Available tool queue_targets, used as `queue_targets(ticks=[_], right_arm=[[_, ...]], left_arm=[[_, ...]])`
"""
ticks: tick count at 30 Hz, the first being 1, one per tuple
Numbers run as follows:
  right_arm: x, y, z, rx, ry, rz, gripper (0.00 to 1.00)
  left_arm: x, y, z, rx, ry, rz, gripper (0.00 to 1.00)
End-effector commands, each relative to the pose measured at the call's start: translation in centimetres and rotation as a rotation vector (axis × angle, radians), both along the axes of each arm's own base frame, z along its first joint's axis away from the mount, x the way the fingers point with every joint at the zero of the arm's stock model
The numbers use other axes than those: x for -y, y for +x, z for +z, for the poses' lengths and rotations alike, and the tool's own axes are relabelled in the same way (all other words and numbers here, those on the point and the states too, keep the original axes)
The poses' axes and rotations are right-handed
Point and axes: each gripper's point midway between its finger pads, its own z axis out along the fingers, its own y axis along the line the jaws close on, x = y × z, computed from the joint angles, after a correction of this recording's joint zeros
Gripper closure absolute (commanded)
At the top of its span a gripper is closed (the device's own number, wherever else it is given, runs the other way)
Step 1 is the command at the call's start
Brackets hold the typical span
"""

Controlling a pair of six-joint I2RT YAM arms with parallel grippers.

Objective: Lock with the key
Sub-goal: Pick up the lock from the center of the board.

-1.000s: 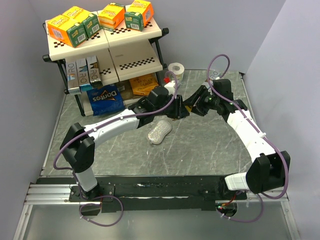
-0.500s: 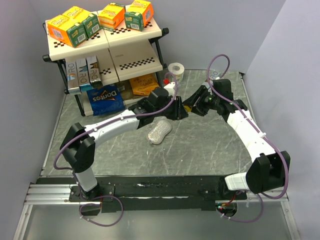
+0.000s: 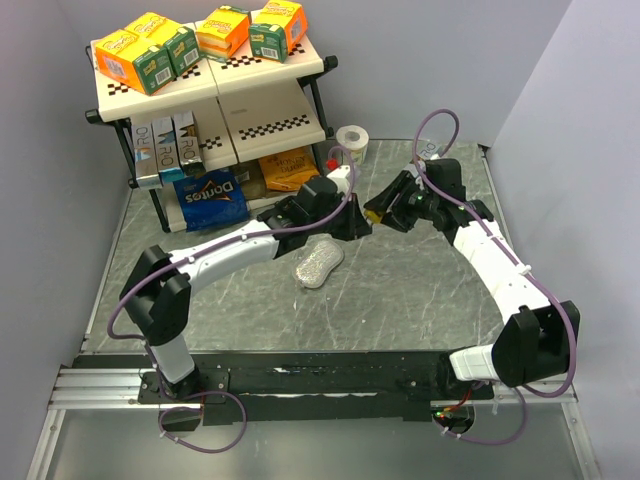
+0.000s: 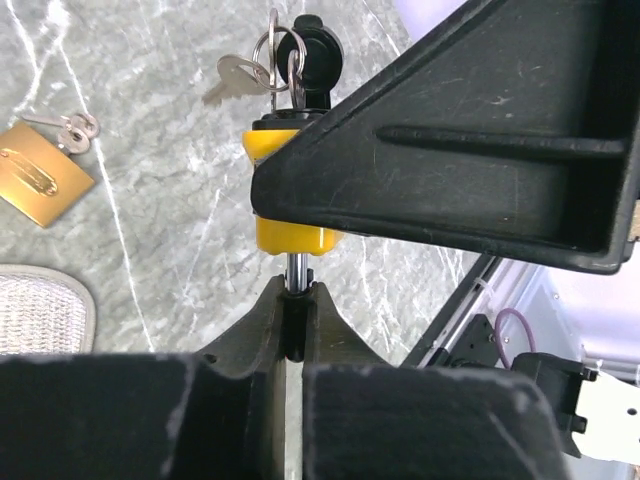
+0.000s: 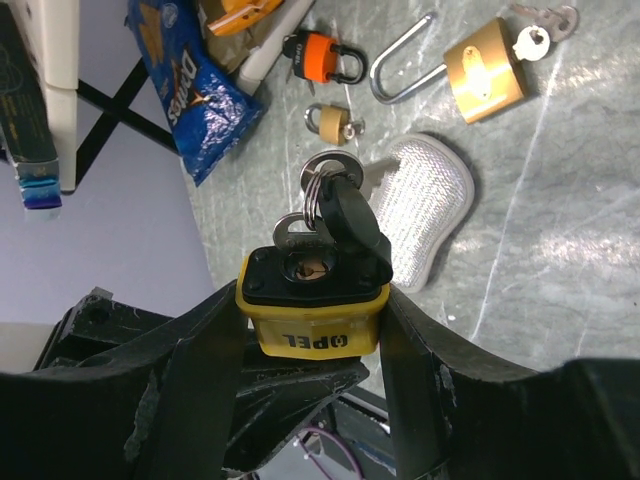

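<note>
A yellow padlock (image 5: 312, 325) with a black end cap is held off the table, and my right gripper (image 5: 312, 296) is shut on its body. A black-headed key (image 5: 350, 215) on a ring with a spare silver key stands at the cap's keyhole end. I cannot tell whether it is seated. In the left wrist view my left gripper (image 4: 293, 305) is shut on the padlock's steel shackle (image 4: 296, 268), just below the yellow body (image 4: 290, 235). From above, both grippers meet at the padlock (image 3: 372, 213) in mid-table.
On the table lie a brass padlock (image 5: 485, 75) with keys, an orange padlock (image 5: 318, 58), a small brass padlock (image 5: 333, 124) and a silver mesh pouch (image 3: 318, 262). A Doritos bag (image 3: 210, 198) leans by the shelf (image 3: 210, 85). A tape roll (image 3: 351, 137) stands behind.
My left gripper's jaws have closed onto the padlock's shackle. Both arms have stayed almost where they were.
</note>
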Motion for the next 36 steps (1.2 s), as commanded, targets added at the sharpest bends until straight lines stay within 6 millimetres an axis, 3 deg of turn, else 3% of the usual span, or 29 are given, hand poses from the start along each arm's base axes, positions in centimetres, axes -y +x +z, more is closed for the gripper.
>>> queue_targets(ticks=[1, 3, 4, 6, 8, 10, 12, 14, 15, 21, 25, 28, 36], right_arm=[[-0.8, 0.6, 4.0, 0.146, 0.041, 0.036, 0.58], [-0.2, 0.9, 4.7, 0.2, 0.0, 0.052, 0.29], [0.2, 1.0, 5.4, 0.233, -0.01, 0.057, 0.22], [1.3, 1.1, 6.3, 0.315, -0.054, 0.091, 0.08], [1.9, -0.1, 8.2, 0.412, -0.072, 0.146, 0.0], [3.0, -1.5, 10.3, 0.548, -0.144, 0.204, 0.0], [3.2, -4.3, 12.3, 0.69, -0.187, 0.325, 0.0], [2.9, -6.9, 13.0, 0.822, -0.241, 0.469, 0.0], [2.1, -9.5, 13.9, 0.901, -0.223, 0.571, 0.0], [1.2, -16.6, 11.6, 1.113, -0.294, 0.895, 0.0], [0.9, -18.9, 10.6, 1.23, -0.338, 0.983, 0.0], [0.1, -19.7, 9.9, 1.246, -0.332, 1.069, 0.0], [-3.2, -20.7, 8.3, 1.236, -0.263, 1.221, 0.0]], left_arm=[[-0.2, -0.3, 3.1, 0.076, -0.034, -0.03, 0.99], [-0.8, -1.0, 4.4, 0.129, -0.032, -0.069, 0.99], [-1.2, -1.4, 4.2, 0.137, -0.022, -0.081, 0.99], [-2.1, -2.6, 5.7, 0.209, -0.023, -0.143, 0.99], [-3.1, -3.9, 6.0, 0.262, 0.014, -0.216, 0.99], [-4.1, -5.7, 5.2, 0.252, 0.057, -0.312, 0.99], [-4.8, -7.8, 5.7, 0.293, 0.058, -0.453, 0.99], [-6.1, -9.4, 5.7, 0.329, 0.072, -0.543, 0.99], [-6.5, -10.5, 5.6, 0.336, 0.06, -0.6, 0.99], [-9.1, -14.1, 6.4, 0.485, 0.093, -0.819, 0.99], [-10.1, -15.3, 6.5, 0.544, 0.133, -0.952, 0.99], [-10.1, -16.4, 6.3, 0.492, 0.115, -1.037, 0.99], [-9.3, -16.0, 7.3, 0.498, 0.08, -1.001, 0.99]])
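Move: The yellow lock is held by both hands: its body sits between the right fingers, and the left fingers pinch its shackle, the body's middle about 3 cm to the right, 2 cm ahead and 1 cm below them. From the left hand the white brush lies roughly 11 cm left, 3 cm ahead, and the big brass padlock some 11 cm ahead, 3 cm left, both about 18 cm lower. The yellow lock passes to the left hand alone: the right fingers spread wide and release its body, while the left keeps its shackle pinched and carries it about 15 cm back, 10 cm left and a little up, turning some 55 degrees clockwise. The right hand backs off about 20 cm, rising then sinking partway, its wrist tipping up and swinging counter-clockwise until the open fingers face the lock from its right. ##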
